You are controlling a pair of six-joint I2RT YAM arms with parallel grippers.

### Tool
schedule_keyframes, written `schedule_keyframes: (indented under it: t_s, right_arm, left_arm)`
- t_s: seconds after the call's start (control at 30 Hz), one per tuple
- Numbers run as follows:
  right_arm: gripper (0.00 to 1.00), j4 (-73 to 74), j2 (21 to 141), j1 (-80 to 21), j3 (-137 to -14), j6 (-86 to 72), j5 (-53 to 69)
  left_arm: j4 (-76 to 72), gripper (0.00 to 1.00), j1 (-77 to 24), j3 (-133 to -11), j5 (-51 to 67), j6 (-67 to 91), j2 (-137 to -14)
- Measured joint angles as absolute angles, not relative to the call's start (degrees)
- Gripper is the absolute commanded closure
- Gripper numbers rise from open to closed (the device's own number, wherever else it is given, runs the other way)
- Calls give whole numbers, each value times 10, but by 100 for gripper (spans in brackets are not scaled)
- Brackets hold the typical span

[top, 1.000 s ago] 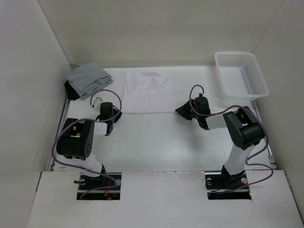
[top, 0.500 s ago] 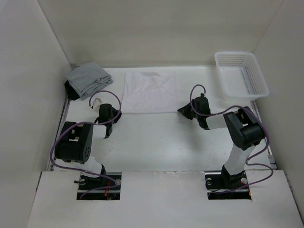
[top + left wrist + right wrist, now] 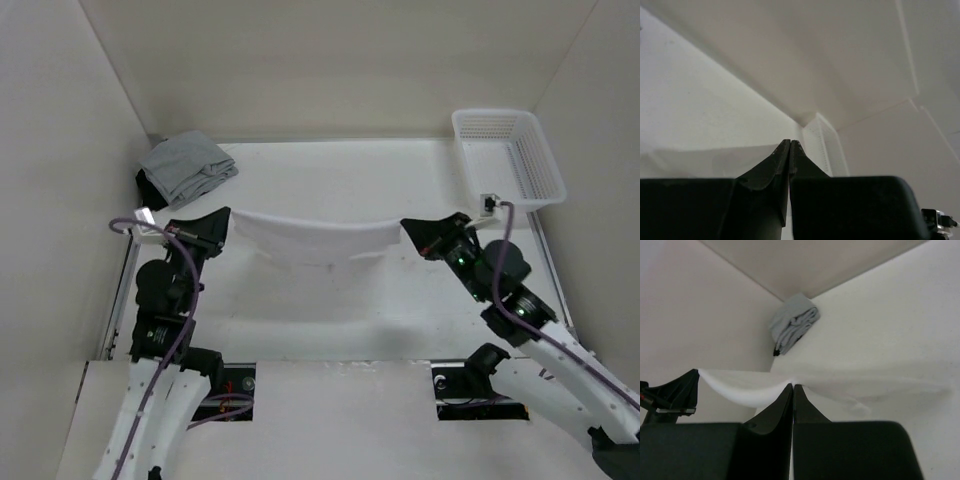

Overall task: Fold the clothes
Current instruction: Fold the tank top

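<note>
The clothes (image 3: 315, 240), one plain white garment, hang in the air as a sagging band stretched between my two grippers above the table. My left gripper (image 3: 226, 215) is shut on the left end of the clothes and my right gripper (image 3: 405, 227) is shut on the right end. In the left wrist view the jaws of the left gripper (image 3: 790, 142) are pressed together, with the clothes (image 3: 705, 160) running off to the left. From the right wrist camera, the right gripper (image 3: 792, 385) pinches the clothes (image 3: 750, 385), which run across to the left gripper (image 3: 677, 390).
A grey cloth bundle (image 3: 185, 168) with a dark edge lies in the back left corner, also seen as the grey bundle (image 3: 792, 325) from the right wrist. A white lattice basket (image 3: 510, 160) stands at the back right. Walls close in the table on three sides.
The clothes lay flat on the table at the back. The right gripper has shut on their near corner, and both arms have risen and pulled back, lifting the clothes off the table.
</note>
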State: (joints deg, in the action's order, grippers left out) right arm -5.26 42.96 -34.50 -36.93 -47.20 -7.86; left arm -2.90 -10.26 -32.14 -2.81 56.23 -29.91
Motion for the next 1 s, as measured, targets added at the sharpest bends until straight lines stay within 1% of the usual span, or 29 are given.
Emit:
schedule_keyframes:
  t_s: [0.07, 0.13, 0.23, 0.3, 0.37, 0.43, 0.5, 0.6, 0.73, 0.87, 0.93, 1.0]
  right_arm:
    - [98, 21, 360, -389, -404, -456, -116]
    - [98, 78, 320, -433, -446, -446, -153]
    - [97, 141, 292, -503, -499, -436, -207]
    - [97, 163, 289, -534, -514, -430, -230]
    - [97, 175, 301, -533, -513, -423, -241]
    - [97, 172, 333, -502, -504, -419, -233]
    - [97, 150, 381, -445, -481, -416, -201]
    - [97, 94, 490, -334, -438, -418, -124]
    - [97, 8, 705, -234, -439, -426, -30]
    - [98, -34, 917, -186, -525, -435, 39]
    - [98, -47, 982, -171, -578, -437, 61]
    - [98, -55, 1013, -159, -616, -438, 78]
  left_arm:
    - [28, 100, -114, -359, -27, 559, -242]
    - [67, 100, -126, -393, -27, 559, -209]
    - [112, 100, -143, -425, -28, 559, -192]
    - [132, 100, -149, -428, -29, 559, -194]
    - [142, 100, -151, -422, -32, 559, -207]
    - [128, 100, -151, -399, -35, 558, -237]
    - [109, 100, -150, -369, -40, 558, -288]
    - [68, 100, -150, -330, -48, 557, -399]
    - [-11, 100, -146, -326, -58, 557, -589]
    - [-72, 100, -135, -397, -58, 557, -773]
    - [-93, 100, -126, -456, -57, 557, -842]
    - [-115, 100, -116, -507, -55, 557, -887]
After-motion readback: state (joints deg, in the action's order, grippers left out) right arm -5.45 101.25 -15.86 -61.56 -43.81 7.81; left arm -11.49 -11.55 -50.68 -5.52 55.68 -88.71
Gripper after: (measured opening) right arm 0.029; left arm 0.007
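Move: Both hands already pinch the tank top's corners, with it hanging between them high over the table. The bare table where it goes down has its middle about 8 cm ahead of the left hand, 15 cm to its right and 30 cm below; from the right hand that is 9 cm ahead, 15 cm left, 28 cm below. The grey clothes stack sits some 28 cm ahead and 20 cm left of the left hand; the white basket, 28 cm ahead and 30 cm right of the right hand. Keeping their pinch on the tank top's corners, both hands first swing back and up 7–9 cm, then reverse into a quick throw forward and down, sweeping out about 25 cm and dropping nearly 30 cm, the last stretch almost level. The fingers tip down some 30 degrees as the near part of the cloth comes to rest on the table. ##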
